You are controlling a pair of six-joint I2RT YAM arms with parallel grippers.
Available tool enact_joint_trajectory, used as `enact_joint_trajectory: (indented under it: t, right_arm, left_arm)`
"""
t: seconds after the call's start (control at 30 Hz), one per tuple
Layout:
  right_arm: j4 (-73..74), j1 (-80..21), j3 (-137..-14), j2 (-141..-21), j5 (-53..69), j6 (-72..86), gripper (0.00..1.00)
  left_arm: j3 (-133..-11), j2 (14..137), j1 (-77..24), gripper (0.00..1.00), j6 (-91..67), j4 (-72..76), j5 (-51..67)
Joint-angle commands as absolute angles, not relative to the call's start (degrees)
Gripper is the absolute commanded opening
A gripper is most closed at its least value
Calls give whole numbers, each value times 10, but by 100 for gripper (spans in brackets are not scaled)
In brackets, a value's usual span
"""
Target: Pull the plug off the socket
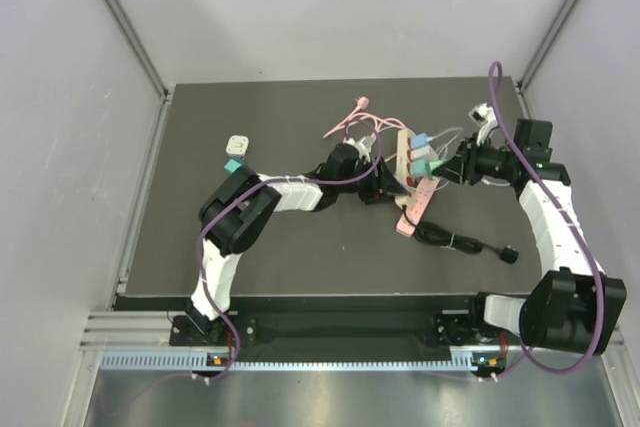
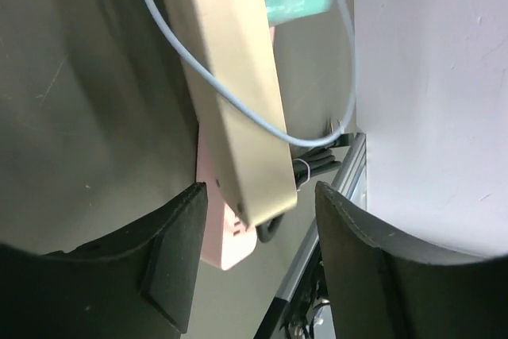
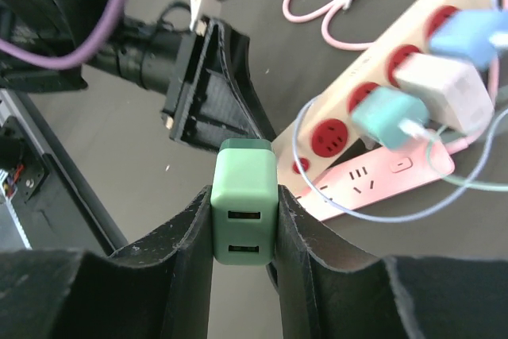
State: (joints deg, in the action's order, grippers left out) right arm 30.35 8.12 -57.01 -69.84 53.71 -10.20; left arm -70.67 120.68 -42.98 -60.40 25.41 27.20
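My right gripper (image 3: 244, 275) is shut on a light green USB charger plug (image 3: 244, 210), held clear of the beige power strip (image 3: 381, 105) and its red sockets. A teal plug (image 3: 386, 117), a white plug (image 3: 444, 89) and a blue plug (image 3: 475, 33) sit in that strip. Beside and partly under it lies a pink strip (image 3: 381, 176). My left gripper (image 2: 262, 256) is open, its fingers (image 2: 178, 252) standing either side of the beige strip's end (image 2: 246, 117) with a gap on each side. From above, both grippers (image 1: 378, 182) (image 1: 452, 169) flank the strips (image 1: 405, 152).
Thin blue and pink cables (image 3: 333, 5) loop over the strips. A black cord with its plug (image 1: 470, 242) trails toward the right front. A white adapter (image 1: 238, 144) and a teal one (image 1: 231, 164) lie at the left. The mat's edge rail (image 2: 333, 196) is well in front of the strips.
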Motion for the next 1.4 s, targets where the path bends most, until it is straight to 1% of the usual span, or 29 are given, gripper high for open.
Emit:
enact_joint_trajectory:
  t: [0.0,0.1,0.27,0.4,0.43,0.5,0.53,0.6,0.63,0.7,0.73,0.77,0.8,0.83,0.87,0.9,0.93,0.97,1.0,1.1,1.13,1.17,1.27,1.37]
  right_arm:
    - [309,68,-595,-699,548,-136,0]
    - [320,57,-603,-702,541,-151,0]
    - [327,31,-612,-708,524,-177,0]
    - [338,-26,-633,-729,510,-200,0]
    - [340,-60,-638,-734,495,-206,0]
    - [335,-95,-649,-752,483,-207,0]
    - [324,-128,-655,-760,475,-204,0]
    - [322,-159,-678,-796,468,-203,0]
    - [323,-189,-690,-811,460,-205,0]
    - [328,-215,-733,-864,455,-200,0]
    - [329,-240,-750,-883,453,-190,0]
    - [330,-252,-767,-924,452,-183,0]
    - [330,-265,-803,-945,450,-175,0]
    - [328,-291,-822,-968,443,-153,0]
    - [324,-306,-841,-1011,439,-142,0]
    - [316,-320,-879,-1032,430,-128,0]
    - [309,-347,-899,-1053,408,-95,0]
    - [302,-359,-938,-1095,402,-80,0]
    - [283,-380,-959,-1115,394,-36,0]
    - [253,-409,-1049,-1197,335,49,0]
    - [237,-422,-1075,-1218,297,108,0]
    - [229,-426,-1120,-1258,288,134,0]
    - [190,-450,-1185,-1321,239,219,0]
    - [129,-472,-1193,-1356,208,289,0]
  left_arm:
    - [-705,1151,-425,62,-535,218,277]
    - [-696,1129,-425,65,-498,183,274]
    - [-663,1079,-423,66,-454,149,268]
    - [-643,1021,-419,67,-398,99,242]
    - [-641,989,-417,67,-384,64,217]
    - [-629,949,-415,68,-341,21,183]
    - [-624,904,-410,68,-326,-25,139]
    - [-608,851,-400,69,-291,-62,100]
    - [-601,794,-397,70,-280,-83,76]
    - [-579,733,-387,75,-257,-140,-14]
    - [-571,673,-385,78,-250,-155,-42]
    - [-553,641,-382,85,-244,-169,-97]
    - [-542,609,-378,92,-235,-192,-122]
    - [-521,546,-378,97,-232,-202,-148]
    - [-509,514,-377,99,-229,-211,-172]
    - [-498,483,-376,99,-218,-220,-199]
    - [-476,422,-375,99,-213,-223,-212]
    - [-465,394,-376,99,-208,-227,-221]
    - [-456,341,-376,99,-207,-234,-236]
    - [-429,273,-376,99,-215,-244,-252]
    - [-424,239,-376,99,-220,-248,-257]
    - [-422,225,-376,99,-228,-255,-262]
    - [-429,191,-376,99,-241,-286,-279]
    - [-437,170,-376,99,-255,-332,-300]
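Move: The green plug is already in the right fingers. The clear table it is headed for lies beside the loose teal plug, which is about 49 cm to this hand's left, 12 cm ahead and 18 cm down. The white plug stands some 5 cm beyond the teal one. The beige strip's middle is about 9 cm ahead, 6 cm left and 14 cm below. From the left hand, the loose teal plug is about 40 cm left, 10 cm ahead and slightly lower. Still pinching the green plug, the right hand starts slowly, then sweeps about 40 cm left past the beige strip towards the loose teal plug, sinking some 10 cm. The left hand rises and backs away from the strip, its fingers opening wide; it swings nearly 40 cm left, over 20 up and 12 back, turning counter-clockwise and tilting up. ##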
